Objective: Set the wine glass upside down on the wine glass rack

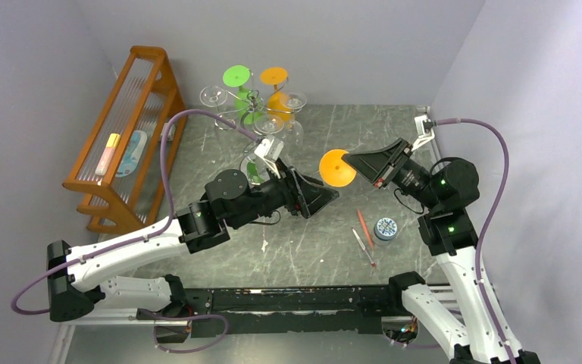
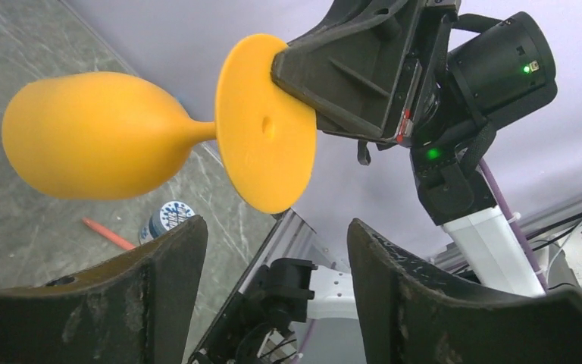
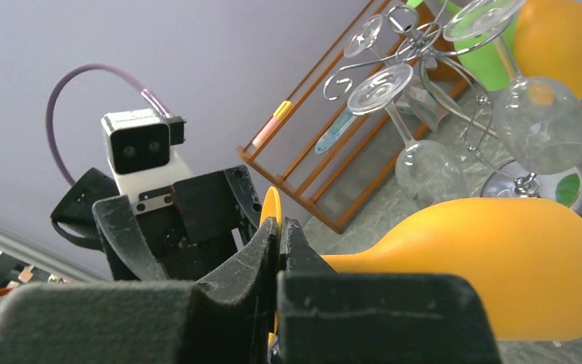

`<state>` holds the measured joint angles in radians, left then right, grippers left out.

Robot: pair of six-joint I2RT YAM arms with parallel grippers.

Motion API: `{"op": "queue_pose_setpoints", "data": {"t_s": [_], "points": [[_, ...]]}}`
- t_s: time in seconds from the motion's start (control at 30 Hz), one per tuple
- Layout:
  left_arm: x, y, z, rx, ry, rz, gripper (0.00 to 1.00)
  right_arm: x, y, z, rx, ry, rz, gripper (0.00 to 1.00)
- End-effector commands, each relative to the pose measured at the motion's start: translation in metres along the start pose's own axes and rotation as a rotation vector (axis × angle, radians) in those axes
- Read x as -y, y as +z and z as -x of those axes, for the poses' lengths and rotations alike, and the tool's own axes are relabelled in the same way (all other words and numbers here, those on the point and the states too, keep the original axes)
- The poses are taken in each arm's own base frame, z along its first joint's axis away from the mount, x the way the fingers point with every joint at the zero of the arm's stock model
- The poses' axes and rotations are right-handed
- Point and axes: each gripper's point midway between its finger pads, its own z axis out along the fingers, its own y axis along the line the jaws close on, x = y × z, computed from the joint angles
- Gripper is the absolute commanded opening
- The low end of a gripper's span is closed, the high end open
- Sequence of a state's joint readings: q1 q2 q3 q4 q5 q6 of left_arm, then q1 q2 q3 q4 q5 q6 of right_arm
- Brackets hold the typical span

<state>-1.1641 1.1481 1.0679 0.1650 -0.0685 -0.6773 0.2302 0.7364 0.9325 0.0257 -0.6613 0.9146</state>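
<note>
An orange wine glass [image 2: 91, 136] hangs in the air by its round foot [image 1: 336, 168]. My right gripper [image 1: 351, 168] is shut on the rim of that foot [image 3: 271, 208], and the bowl [image 3: 500, 265] points away from it. My left gripper [image 1: 326, 199] stands open just beside the glass, and nothing is between its fingers [image 2: 174, 258]. The wine glass rack [image 1: 251, 106], a silver wire stand on a round mirrored base [image 3: 538, 189], stands at the back. Clear, green and orange glasses hang upside down from it.
An orange wooden slatted rack [image 1: 125, 136] leans at the back left. A red pen [image 1: 364, 227], a silver pen [image 1: 364, 248] and a small round tin [image 1: 386, 227] lie on the table in front of the right arm.
</note>
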Motion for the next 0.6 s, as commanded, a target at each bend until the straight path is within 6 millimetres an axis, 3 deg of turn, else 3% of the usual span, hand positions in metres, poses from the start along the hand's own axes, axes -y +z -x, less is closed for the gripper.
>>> {"op": "queue_pose_setpoints", "data": {"t_s": [0.0,0.33,0.47,0.57], "points": [[0.013,-0.001,0.010,0.014,-0.107,-0.013,0.68,-0.011,-0.006,-0.009,-0.039,-0.053,0.064,0.00],[0.011,-0.001,0.016,0.046,-0.132,-0.009,0.53,-0.012,-0.007,-0.024,-0.116,-0.056,0.111,0.00],[0.009,-0.001,0.016,0.051,-0.144,-0.012,0.38,-0.013,-0.009,-0.026,-0.131,-0.073,0.109,0.00],[0.005,-0.001,0.015,0.050,-0.147,-0.005,0.20,-0.011,-0.009,-0.028,-0.140,-0.074,0.103,0.00]]}}
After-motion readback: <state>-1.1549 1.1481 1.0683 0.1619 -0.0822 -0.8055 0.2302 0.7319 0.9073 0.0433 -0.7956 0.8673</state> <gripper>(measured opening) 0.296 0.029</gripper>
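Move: Ahead of the left hand, about 4 cm out and 2 cm to its right at roughly its own height, is the centre of the upside-down orange wine glass's foot. From the right hand, which already grips the rim, that centre lies about 2 cm back and 2 cm to the left, about level. The foot of the near clear glass on the rack lies some 14 cm ahead and 13 cm left of the left hand, about 10 cm lower. Carrying the upside-down glass by its foot's rim, the right hand draws back about 2 cm, sinking and easing left about 1 cm each, and turns slightly counter-clockwise. That brings the foot in between the left fingers; the left hand stays almost in place, tips down some 5 degrees and closes its wide-open fingers well over halfway around the foot's near-left edge. The right fingers keep their pinch. ##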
